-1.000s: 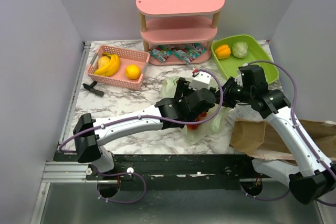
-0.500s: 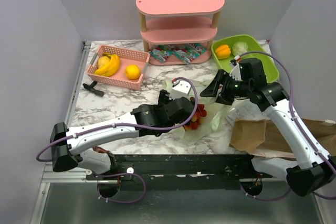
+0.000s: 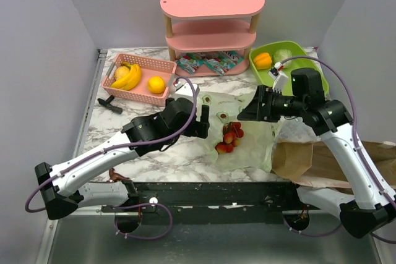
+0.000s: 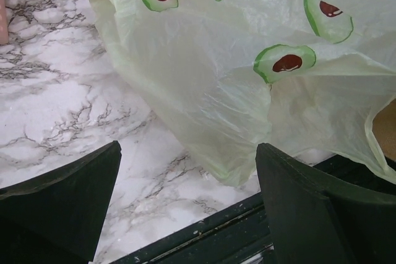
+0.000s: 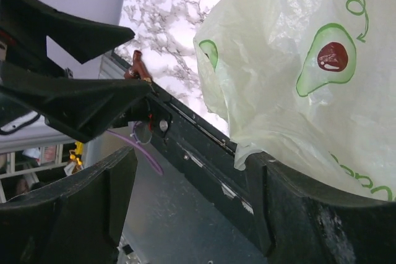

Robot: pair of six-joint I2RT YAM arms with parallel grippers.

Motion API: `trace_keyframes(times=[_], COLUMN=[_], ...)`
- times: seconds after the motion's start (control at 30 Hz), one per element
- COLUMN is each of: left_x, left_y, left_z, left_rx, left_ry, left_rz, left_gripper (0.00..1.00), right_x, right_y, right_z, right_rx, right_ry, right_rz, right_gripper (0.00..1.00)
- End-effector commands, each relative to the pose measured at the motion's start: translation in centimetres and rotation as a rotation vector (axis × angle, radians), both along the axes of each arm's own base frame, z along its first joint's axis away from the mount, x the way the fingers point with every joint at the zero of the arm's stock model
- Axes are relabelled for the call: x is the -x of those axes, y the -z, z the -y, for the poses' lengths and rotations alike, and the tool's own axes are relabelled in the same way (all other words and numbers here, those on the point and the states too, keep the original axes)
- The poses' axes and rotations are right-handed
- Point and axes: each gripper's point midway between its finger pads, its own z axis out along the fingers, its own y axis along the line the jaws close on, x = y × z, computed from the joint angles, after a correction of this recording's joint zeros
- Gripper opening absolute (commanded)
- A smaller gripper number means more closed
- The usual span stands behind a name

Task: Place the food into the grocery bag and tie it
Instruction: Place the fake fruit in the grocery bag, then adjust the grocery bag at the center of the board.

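Note:
The grocery bag (image 3: pixel 247 137) lies slumped flat on the marble table, with small red fruits (image 3: pixel 228 140) showing inside it. My left gripper (image 3: pixel 199 129) hovers open just left of the bag, with nothing between its fingers (image 4: pixel 68 196); in the left wrist view the bag (image 4: pixel 247 72) lies ahead of the jaws. My right gripper (image 3: pixel 244 113) hangs open over the bag's far right part. A fold of the bag (image 5: pixel 309 78) lies below the right fingers (image 5: pixel 309 221). Bananas (image 3: pixel 128 75) lie in the pink basket (image 3: pixel 162 97). The bell pepper (image 3: pixel 263 60) and leafy head (image 3: pixel 283 55) sit in the green tray (image 3: pixel 309 72). Snack packets (image 3: pixel 207 63) lie under the shelf.
A pink shelf unit (image 3: pixel 211 23) stands at the back centre. An orange round fruit (image 3: pixel 156 84) shares the basket. A black tool (image 3: pixel 110 104) lies at the left. A brown paper bag (image 3: pixel 322 159) lies flat at the near right edge.
The right gripper has opened and risen a little. The left gripper has withdrawn to the left, out of the bag. The bag has dropped flat, showing the red fruits.

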Motion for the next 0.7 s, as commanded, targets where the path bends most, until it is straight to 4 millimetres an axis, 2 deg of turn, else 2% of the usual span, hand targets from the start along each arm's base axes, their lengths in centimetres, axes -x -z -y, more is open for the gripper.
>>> trace_keyframes(times=[0.0,0.1,0.2,0.27,0.47,0.67], left_x=[0.9,1.0,0.9,1.0,1.5,2.0], left_y=[-0.3,-0.5,-0.2,0.0,0.9,1.4], left_z=[-0.8,-1.8,-2.7,-3.1,-4.0,-4.7], left_rx=[0.027,0.031,0.036,0.040,0.047,0.055], left_ry=[0.052,0.051,0.041,0.035,0.023,0.012], left_rz=[-0.025,-0.017,-0.022,-0.028,-0.049,-0.056], left_gripper=[0.92,0.92,0.92,0.92,0.92,0.92], right_x=[2.2,3.6,5.4,5.9,5.5,4.8], right_y=[0.0,1.4,3.6,4.6,7.0,9.8], right_z=[-0.5,-2.1,-4.2,-5.3,-6.9,-6.7], right_rx=[-0.031,-0.083,-0.036,0.003,0.080,0.174], right_ry=[-0.118,-0.183,-0.232,-0.243,-0.223,-0.178], right_rz=[0.014,0.009,0.020,0.041,0.112,0.131], right_gripper=[0.76,0.74,0.74,0.74,0.76,0.77])
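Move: The right hand hangs empty and open above the grocery bag. The bag's near-left corner lies about 9 cm back and 8 cm to its left, some 21 cm below; the red fake fruit in the bag is closer, roughly 2 cm back and 5 cm left, some 19 cm down. For the left hand, that corner is about 9 cm back and 6 cm right, 17 cm below, and the lemon in the pink basket some 20 cm ahead and 19 cm left. The open right hand swings back, left and down over the red fruit towards the near-left part of the grocery bag, about 7 cm each way back and left and some 8 cm down, turning roughly 15 degrees counter-clockwise; near the end it stops drawing back and eases about a centimetre forward while still sinking. Meanwhile the left hand, also wide open, drifts about 4 cm left, away from the fruit in the bag, rising slightly and then dipping, and neither hand closes on the plastic. ##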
